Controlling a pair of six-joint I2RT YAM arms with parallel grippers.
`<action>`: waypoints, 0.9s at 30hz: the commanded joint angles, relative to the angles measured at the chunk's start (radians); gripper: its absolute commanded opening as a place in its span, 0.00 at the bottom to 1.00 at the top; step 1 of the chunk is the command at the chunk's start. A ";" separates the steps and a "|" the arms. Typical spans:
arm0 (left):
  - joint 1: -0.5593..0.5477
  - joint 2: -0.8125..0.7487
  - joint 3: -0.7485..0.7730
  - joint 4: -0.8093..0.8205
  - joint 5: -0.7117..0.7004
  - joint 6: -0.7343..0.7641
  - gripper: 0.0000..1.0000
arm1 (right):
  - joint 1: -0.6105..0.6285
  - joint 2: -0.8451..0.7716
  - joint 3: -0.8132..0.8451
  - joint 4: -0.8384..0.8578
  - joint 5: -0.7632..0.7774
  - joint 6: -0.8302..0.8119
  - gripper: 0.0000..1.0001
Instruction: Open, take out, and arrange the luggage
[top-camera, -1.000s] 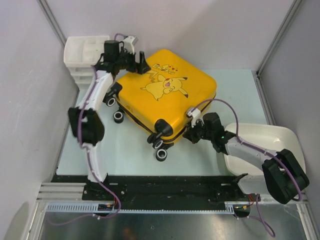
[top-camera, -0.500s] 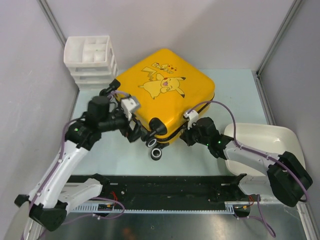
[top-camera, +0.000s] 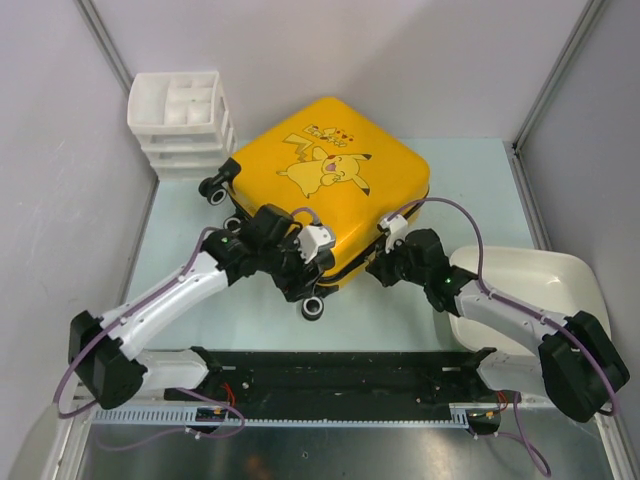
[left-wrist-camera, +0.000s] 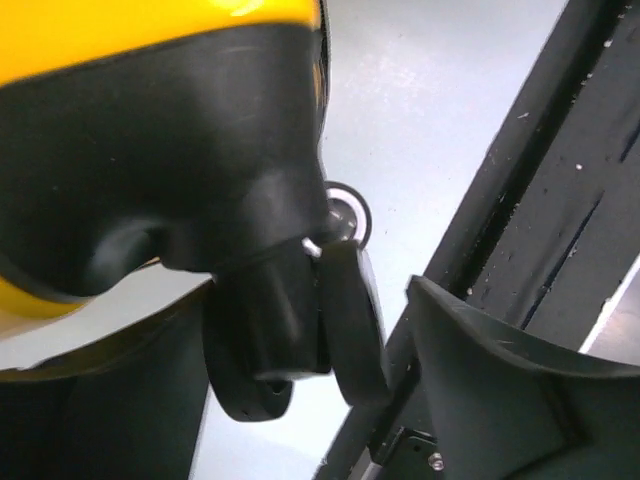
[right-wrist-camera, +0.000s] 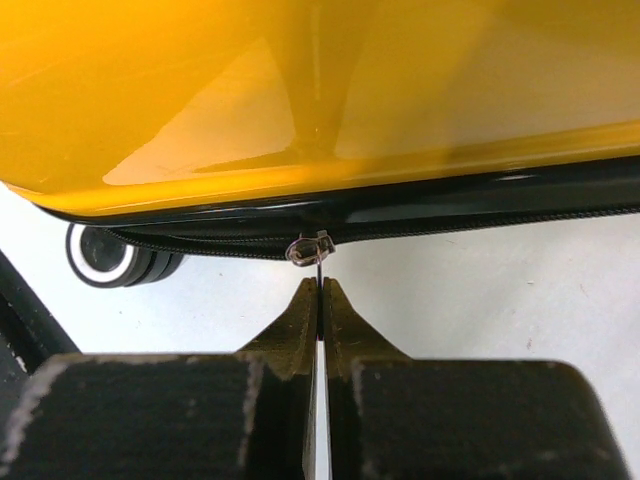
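The luggage (top-camera: 330, 190), a yellow hard-shell case with a Pikachu print, lies flat in the middle of the table. My left gripper (top-camera: 303, 275) is at its near-left corner. In the left wrist view its jaws stand open on either side of a black caster wheel (left-wrist-camera: 352, 320), with a gap on the right side. My right gripper (top-camera: 380, 268) is at the near edge of the luggage (right-wrist-camera: 300, 90). There it (right-wrist-camera: 319, 285) is shut on the thin metal zipper pull (right-wrist-camera: 312, 250) of the black zipper line.
A white plastic drawer unit (top-camera: 180, 115) stands at the far left, close to the luggage's far wheels. A white tub (top-camera: 520, 290) sits at the right under my right arm. The black base rail (top-camera: 340, 370) runs along the near edge.
My left arm swung from the luggage's far-left corner by the drawer unit down to the near corner wheel. The luggage shifted slightly. The right gripper stayed on the zipper pull.
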 joint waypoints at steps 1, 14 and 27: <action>-0.011 0.043 0.019 0.018 -0.115 0.015 0.70 | -0.078 -0.034 0.008 0.032 0.054 -0.034 0.00; 0.112 -0.187 -0.132 -0.145 -0.143 0.186 0.00 | -0.311 -0.090 0.000 -0.042 0.013 -0.227 0.00; 0.441 -0.377 -0.201 -0.243 -0.189 0.587 0.00 | -0.547 -0.192 0.008 -0.232 -0.182 -0.492 0.00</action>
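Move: The black upper wheel on the suitcase's near corner sits between the left hand's open fingers, about 1 cm ahead and 1 cm below; the lower wheel is some 3 cm back, 2 cm right and 12 cm down. The zipper pull, already pinched in the right hand, lies about 1 cm ahead and 1 cm left of it. From that hand the suitcase's middle is some 18 cm ahead and 8 cm left, its right corner about 16 cm ahead and 11 cm right. The upper wheel is pinched as the left fingers close on it, after a small dip down and forward, and is then dragged about 12 cm left, faster towards the end as the wrist tilts. The zipper pull stays pinched in the shut right fingers, which draw it along the seam towards the suitcase's right corner, forward and right at first, then right, some 12 cm rightward in all. ##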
